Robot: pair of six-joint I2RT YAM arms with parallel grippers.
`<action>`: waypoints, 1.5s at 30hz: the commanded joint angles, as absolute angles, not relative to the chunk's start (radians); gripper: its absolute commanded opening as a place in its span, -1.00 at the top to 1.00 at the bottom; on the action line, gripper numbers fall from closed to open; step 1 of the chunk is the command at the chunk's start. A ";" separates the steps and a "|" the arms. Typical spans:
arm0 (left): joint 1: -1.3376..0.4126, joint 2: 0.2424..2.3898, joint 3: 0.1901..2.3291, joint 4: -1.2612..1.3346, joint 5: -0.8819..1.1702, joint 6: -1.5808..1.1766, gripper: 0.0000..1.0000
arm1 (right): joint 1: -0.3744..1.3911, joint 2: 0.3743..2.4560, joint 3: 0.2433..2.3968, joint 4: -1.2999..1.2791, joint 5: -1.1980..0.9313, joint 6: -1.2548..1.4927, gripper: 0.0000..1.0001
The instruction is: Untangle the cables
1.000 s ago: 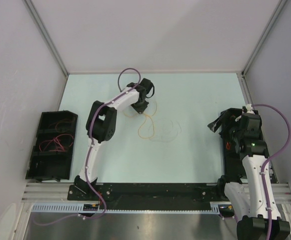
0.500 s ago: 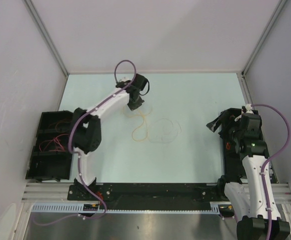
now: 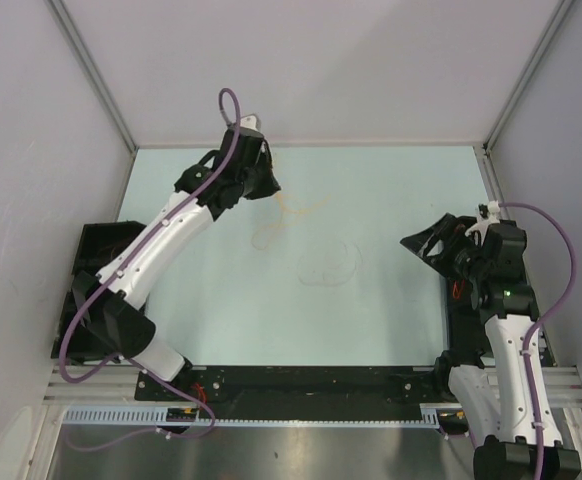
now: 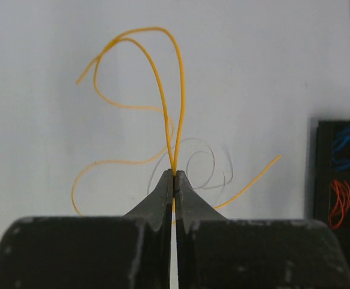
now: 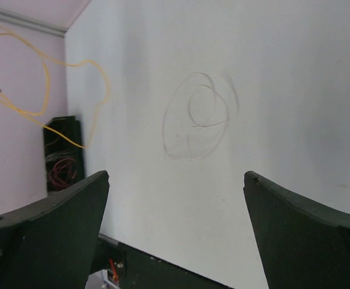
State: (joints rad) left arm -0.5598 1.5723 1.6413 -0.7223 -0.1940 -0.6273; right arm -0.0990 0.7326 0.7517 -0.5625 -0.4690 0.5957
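My left gripper (image 3: 268,186) is raised toward the back of the table, shut on a thin orange cable (image 3: 293,209). In the left wrist view the orange cable (image 4: 163,90) runs up out of the closed tips (image 4: 174,175) in long loops. A pale, hair-fine cable (image 3: 329,262) lies coiled on the table's middle, also seen as pale cable loops (image 4: 208,162) beyond the orange one and apart from it. My right gripper (image 3: 426,244) hovers at the right edge, open and empty (image 5: 176,174), facing the pale cable (image 5: 194,125) and the hanging orange cable (image 5: 106,87).
A black tray (image 3: 101,290) with red wires sits off the table's left edge. Another black tray (image 4: 337,174) on the right holds blue and orange wires, partly under the right arm (image 3: 506,330). Grey walls close in the back and sides.
The left arm swung back and to the left, lifting the orange cable away from the pale coil, which stays on the table. The right gripper edged slightly left.
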 commanded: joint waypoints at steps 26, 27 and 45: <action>-0.772 1.321 1.440 -0.423 0.411 -0.328 0.99 | 0.551 0.810 0.861 0.098 -0.292 1.048 -0.53; -0.781 1.321 1.436 -0.417 0.411 -0.330 0.99 | 0.558 0.813 0.862 0.097 -0.267 1.049 -0.50; -0.848 1.307 1.376 -0.370 0.425 -0.339 0.99 | 0.641 0.894 0.899 0.029 -0.071 1.000 0.31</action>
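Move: My left hand holds the doubled yellow cable well above the table. The open right gripper it is going to meet is about 13 cm back, 34 cm to its right and some 6 cm lower. From my right hand, the pinched cable is therefore 13 cm ahead, 34 cm left and 6 cm up. The pale cable lies on the table about 6 cm ahead of my right hand, 20 cm left and 21 cm below. I bring my two hands together in the air. My left keeps its pinch on the yellow cable and draws back and right some 20 cm, rising slightly, while swinging about 50 degrees clockwise. My right travels about 17 cm left and 13 cm up, rolling its left side up, then narrows its wide-open fingers to about half around the strands just past my left fingertips, not yet shut. ##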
